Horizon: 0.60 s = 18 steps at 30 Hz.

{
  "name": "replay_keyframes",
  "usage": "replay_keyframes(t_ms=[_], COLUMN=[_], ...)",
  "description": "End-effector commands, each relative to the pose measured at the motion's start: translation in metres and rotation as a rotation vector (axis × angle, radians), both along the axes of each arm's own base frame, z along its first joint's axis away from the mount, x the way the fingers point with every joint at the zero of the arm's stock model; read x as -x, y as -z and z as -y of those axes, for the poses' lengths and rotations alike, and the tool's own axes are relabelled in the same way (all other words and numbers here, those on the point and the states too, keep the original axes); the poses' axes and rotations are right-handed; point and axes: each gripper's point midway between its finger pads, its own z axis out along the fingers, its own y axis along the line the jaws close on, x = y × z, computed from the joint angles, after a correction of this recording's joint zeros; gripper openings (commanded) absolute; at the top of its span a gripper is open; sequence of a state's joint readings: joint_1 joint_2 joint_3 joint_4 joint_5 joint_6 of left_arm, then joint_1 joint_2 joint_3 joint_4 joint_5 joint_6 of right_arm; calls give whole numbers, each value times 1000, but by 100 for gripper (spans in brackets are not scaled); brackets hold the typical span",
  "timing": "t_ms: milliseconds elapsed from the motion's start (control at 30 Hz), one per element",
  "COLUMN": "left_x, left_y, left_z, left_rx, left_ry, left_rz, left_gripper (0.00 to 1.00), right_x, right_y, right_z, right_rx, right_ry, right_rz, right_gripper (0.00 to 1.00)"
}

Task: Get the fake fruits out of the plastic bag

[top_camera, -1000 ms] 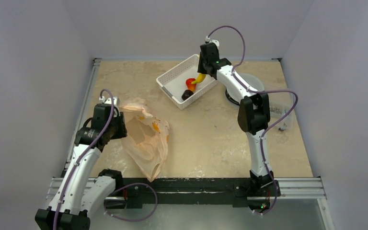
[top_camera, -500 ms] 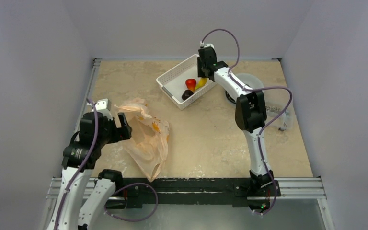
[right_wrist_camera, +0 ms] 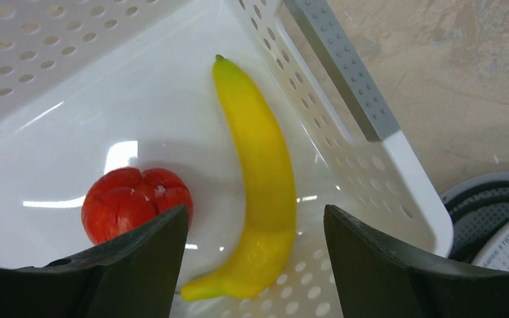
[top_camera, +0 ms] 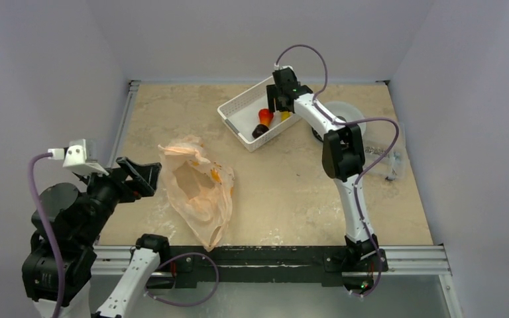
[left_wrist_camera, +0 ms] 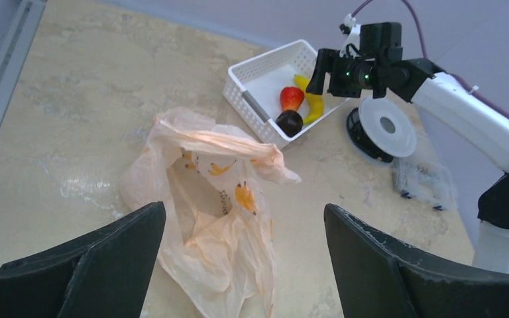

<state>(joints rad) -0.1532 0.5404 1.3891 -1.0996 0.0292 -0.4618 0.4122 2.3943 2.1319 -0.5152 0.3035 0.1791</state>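
Note:
The pale-orange plastic bag [top_camera: 199,189] [left_wrist_camera: 219,218] lies crumpled on the table's left half, mouth open, with nothing visible inside. Three fake fruits lie in the white basket [top_camera: 238,106] [left_wrist_camera: 265,69] at the back: a red one [top_camera: 266,115] [right_wrist_camera: 129,202], a yellow banana [top_camera: 285,116] [right_wrist_camera: 262,165] and a dark maroon one [top_camera: 258,131] [left_wrist_camera: 289,122]. My left gripper [top_camera: 139,175] [left_wrist_camera: 245,209] hangs open, raised up and to the left of the bag, touching nothing. My right gripper [top_camera: 280,99] [right_wrist_camera: 256,211] is open just above the banana, which rests on the basket floor.
A white spool on a dark base [top_camera: 344,119] [right_wrist_camera: 497,218] stands right of the basket. A clear plastic packet [top_camera: 388,156] lies near the right wall. Metal rails run along the near edge [top_camera: 272,255] and the left side [top_camera: 124,119].
My left gripper opened, let go of the bag and drew back up toward the near left. My right gripper opened and the banana now lies in the basket.

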Motion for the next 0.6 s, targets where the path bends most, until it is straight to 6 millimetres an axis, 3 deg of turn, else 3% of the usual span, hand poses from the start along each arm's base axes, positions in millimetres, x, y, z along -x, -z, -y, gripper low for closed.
replay_keyframes(t_ms=[0,167,300,367,433,567], left_x=[6,13,24,31,38,50], left_y=[-36,-85,-123,-134,-140,-145], left_z=[-2,-8,-10,-12,-13,-15], left_rx=[-1,-24,-20,-14,-10,-5], left_ry=[-1,-13,-14,-16,-17,-19], left_rz=[79,219,333,366,391,424], left_gripper=[90,92,93,93,93,93], right_x=[16,75,133,164,199,264], right_y=[-108,-193,-236,-255,-292,-355], right_z=[3,6,26,39,58,82], right_rx=[-54,-99,-180,-215,-278,-412], right_ry=[31,17,14,2,5,-49], right_rz=[127,224,269,313,427,634], right_gripper=[75,78,79,81,97,99])
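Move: The banana the right hand has just left lies in the white basket about 3 cm ahead of it and 6 cm below. The red fruit is level with the hand and 6 cm left, the dark fruit 5 cm back and 7 cm left, and the reel some 19 cm right and 3 cm back, all low. From the left hand, high and empty, the plastic bag lies about 11 cm ahead, 3 cm right and 33 cm down. Touching nothing, the right hand pulls up and back out of the basket, away from the banana, rising about 32 cm and retreating over 20, and drifting right late on; its fingers tip upward nearly 30 degrees and spread from mostly open to fully open. The empty left hand keeps rising above the bag, some 13 cm and slightly back, tilting up about 20 degrees with its fingers still wide. ##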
